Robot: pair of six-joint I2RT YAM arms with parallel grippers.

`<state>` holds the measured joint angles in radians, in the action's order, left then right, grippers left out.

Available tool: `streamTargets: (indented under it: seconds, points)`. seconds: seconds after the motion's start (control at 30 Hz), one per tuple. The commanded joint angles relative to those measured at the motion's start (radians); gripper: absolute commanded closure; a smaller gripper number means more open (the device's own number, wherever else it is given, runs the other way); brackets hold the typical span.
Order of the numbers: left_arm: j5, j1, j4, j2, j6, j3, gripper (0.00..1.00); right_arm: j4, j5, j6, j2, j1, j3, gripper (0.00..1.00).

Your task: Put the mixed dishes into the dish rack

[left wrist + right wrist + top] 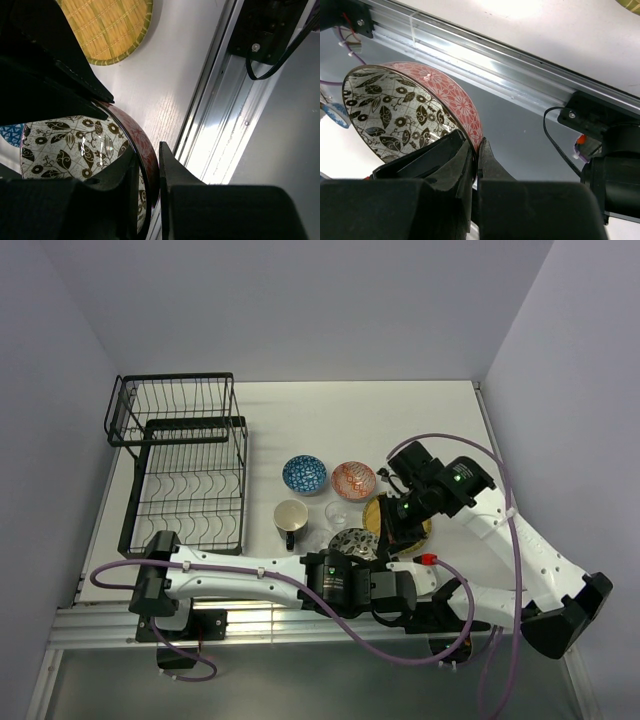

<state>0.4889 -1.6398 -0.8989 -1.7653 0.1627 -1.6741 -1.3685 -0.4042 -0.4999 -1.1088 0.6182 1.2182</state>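
The bowl (352,543), leaf-patterned inside and red-flowered outside, sits tilted between both grippers near the table's front edge. My right gripper (476,141) is shut on the rim of this bowl (395,110). My left gripper (148,150) is clamped on another part of the rim of the same bowl (70,145), one finger inside and one outside. On the table lie the blue bowl (304,474), orange-red bowl (353,480), cream mug (291,517), a clear glass (338,512) and the yellow plate (110,30), partly hidden under the right arm. The black dish rack (185,465) stands far left.
The metal rail (220,115) along the table's front edge runs just beside the held bowl, with a black bracket and cable (580,120) below it. Purple cables (300,620) loop around the arm bases. Walls close in on the left, the back and the right.
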Motion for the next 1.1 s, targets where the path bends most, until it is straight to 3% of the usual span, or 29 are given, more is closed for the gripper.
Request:
streamTargets:
  seconds: [0.0, 0.37, 0.5, 0.6, 0.87, 1.07]
  points:
    - [0.011, 0.008, -0.097, -0.025, 0.095, 0.04, 1.0, -0.081, -0.076, -0.015, 0.001, 0.006, 0.086, 1.0]
    - [0.077, 0.005, -0.051, 0.02, 0.081, 0.039, 1.0, -0.081, -0.068, -0.023, -0.034, 0.015, 0.13, 0.83]
    - [0.079, 0.005, -0.032, 0.043, 0.074, 0.043, 1.0, -0.081, -0.064, -0.028, -0.043, 0.015, 0.164, 0.6]
    - [0.085, 0.006, -0.029, 0.052, 0.069, 0.048, 1.0, -0.08, -0.055, -0.031, -0.051, 0.015, 0.182, 0.49]
    - [0.07, 0.02, 0.081, 0.159, 0.11, 0.166, 1.0, -0.08, -0.015, -0.045, -0.086, 0.015, 0.256, 0.39]
    - [0.065, 0.083, 0.204, 0.401, 0.199, 0.295, 1.0, -0.08, 0.053, -0.058, -0.103, 0.014, 0.371, 0.32]
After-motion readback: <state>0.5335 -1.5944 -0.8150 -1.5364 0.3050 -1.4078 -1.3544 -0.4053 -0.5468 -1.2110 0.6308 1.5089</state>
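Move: The patterned bowl is off the table, its rim still pinched by both hands; its middle lies some 6 cm to the right hand's left, level and at the same height. Below that hand by about 16 cm is the straw plate, 11 cm ahead and 4 cm right. From the left hand the dish rack is roughly 26 cm ahead, 39 cm left, 10 cm lower; the mug is 18 cm ahead, 14 cm left, 13 cm down. Both hands first ease forward about 1 cm with the bowl between them while the right fingers begin to open; these then spread wide, let go of the rim and climb away about 7 cm, also forward and left. The left hand keeps its pinch and carries the bowl about 5 cm left towards the rack, dipping slightly and rising again, with a slight counter-clockwise turn. ##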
